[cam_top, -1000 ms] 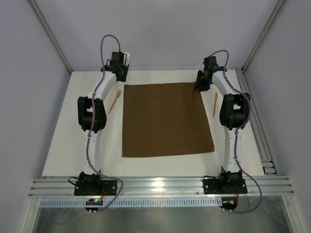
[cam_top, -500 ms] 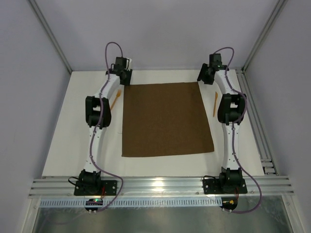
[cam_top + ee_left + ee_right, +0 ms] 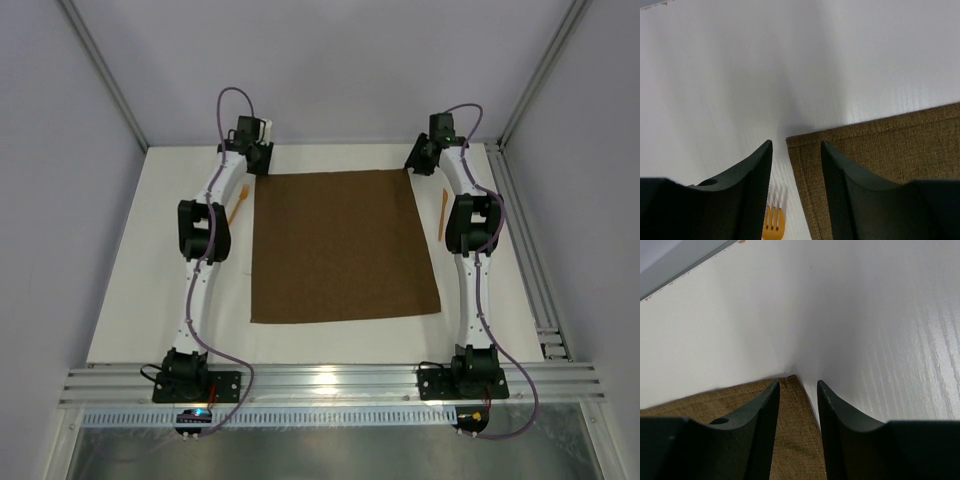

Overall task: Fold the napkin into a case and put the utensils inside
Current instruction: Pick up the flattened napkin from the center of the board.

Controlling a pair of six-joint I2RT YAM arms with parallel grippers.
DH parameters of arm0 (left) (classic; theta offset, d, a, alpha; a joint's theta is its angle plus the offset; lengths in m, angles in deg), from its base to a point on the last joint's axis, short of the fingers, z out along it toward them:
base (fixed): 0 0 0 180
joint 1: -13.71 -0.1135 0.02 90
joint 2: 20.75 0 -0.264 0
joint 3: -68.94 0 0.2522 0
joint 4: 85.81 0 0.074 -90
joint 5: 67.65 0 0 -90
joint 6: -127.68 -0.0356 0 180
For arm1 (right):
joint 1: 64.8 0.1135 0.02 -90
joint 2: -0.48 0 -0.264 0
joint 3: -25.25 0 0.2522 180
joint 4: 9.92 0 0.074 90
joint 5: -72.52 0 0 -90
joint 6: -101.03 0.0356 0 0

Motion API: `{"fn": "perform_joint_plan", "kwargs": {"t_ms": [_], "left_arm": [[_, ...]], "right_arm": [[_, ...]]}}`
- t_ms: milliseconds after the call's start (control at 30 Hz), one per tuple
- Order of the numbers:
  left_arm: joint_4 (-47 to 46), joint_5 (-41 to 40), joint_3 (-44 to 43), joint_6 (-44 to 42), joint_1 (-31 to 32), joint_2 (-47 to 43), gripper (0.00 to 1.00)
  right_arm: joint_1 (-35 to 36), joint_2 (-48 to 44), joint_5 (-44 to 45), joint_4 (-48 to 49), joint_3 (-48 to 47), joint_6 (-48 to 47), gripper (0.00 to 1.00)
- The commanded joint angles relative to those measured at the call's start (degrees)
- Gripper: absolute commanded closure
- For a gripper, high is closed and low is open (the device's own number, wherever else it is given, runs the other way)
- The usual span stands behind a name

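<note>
The dark brown napkin (image 3: 340, 245) lies flat and unfolded in the middle of the white table. My left gripper (image 3: 260, 163) is at its far left corner. In the left wrist view the left gripper (image 3: 796, 145) is open, and the napkin (image 3: 890, 145) corner lies on the table between the fingers. My right gripper (image 3: 413, 162) is at the far right corner. The right gripper (image 3: 798, 384) is open too, astride the napkin (image 3: 795, 440) corner. An orange fork (image 3: 238, 207) lies left of the cloth, its tines (image 3: 773, 227) showing. The other orange utensil (image 3: 441, 215) lies to the right.
The white table top (image 3: 150, 300) ends in a metal rail (image 3: 330, 380) at the near edge and a grooved rail (image 3: 530, 260) on the right. Grey walls close in the back and both sides.
Both arms have stretched farther out, and the grippers have settled over the napkin's far corners. The napkin and both utensils have not moved.
</note>
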Motion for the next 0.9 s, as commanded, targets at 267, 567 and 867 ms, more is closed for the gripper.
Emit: {"fn": "perform_joint_plan", "kwargs": {"t_ms": [267,567,867], "left_arm": [[5.2,1.0,0.1,-2.6,-0.4,-0.3,0.59],[0.5,5.6,0.9,-3.6,-1.8,1.1,0.73],[-1.6,7.8,4.1,-2.5,-3.2,-0.2,1.00]], "right_arm": [[1.3,-0.1,-2.0,0.8,2.6,0.1,0.82],[1.2,-3.2,-3.1,2.8,4.9,-0.7,0.97],[1.2,-5.7,-4.5,3.4,6.8,-2.5,0.97]]}}
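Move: The napkin's far left corner lies about 1 cm to the left of the left hand's point and some 2 cm below, level with it fore and aft. Its far right corner is practically straight under the right hand, about 1 cm down. The fork lies roughly 11 cm back and 5 cm left of the left hand, the knife about 14 cm back and 6 cm right of the right hand. Back and down by about 1.5 cm each, the left hand settles at the napkin's far left corner, then shuts its half-open fingers completely, pinching the cloth while easing forward and left about 1 cm. The right hand sinks half a centimetre and shifts some 1.5 cm left as its fingers close almost fully on the far right corner. ##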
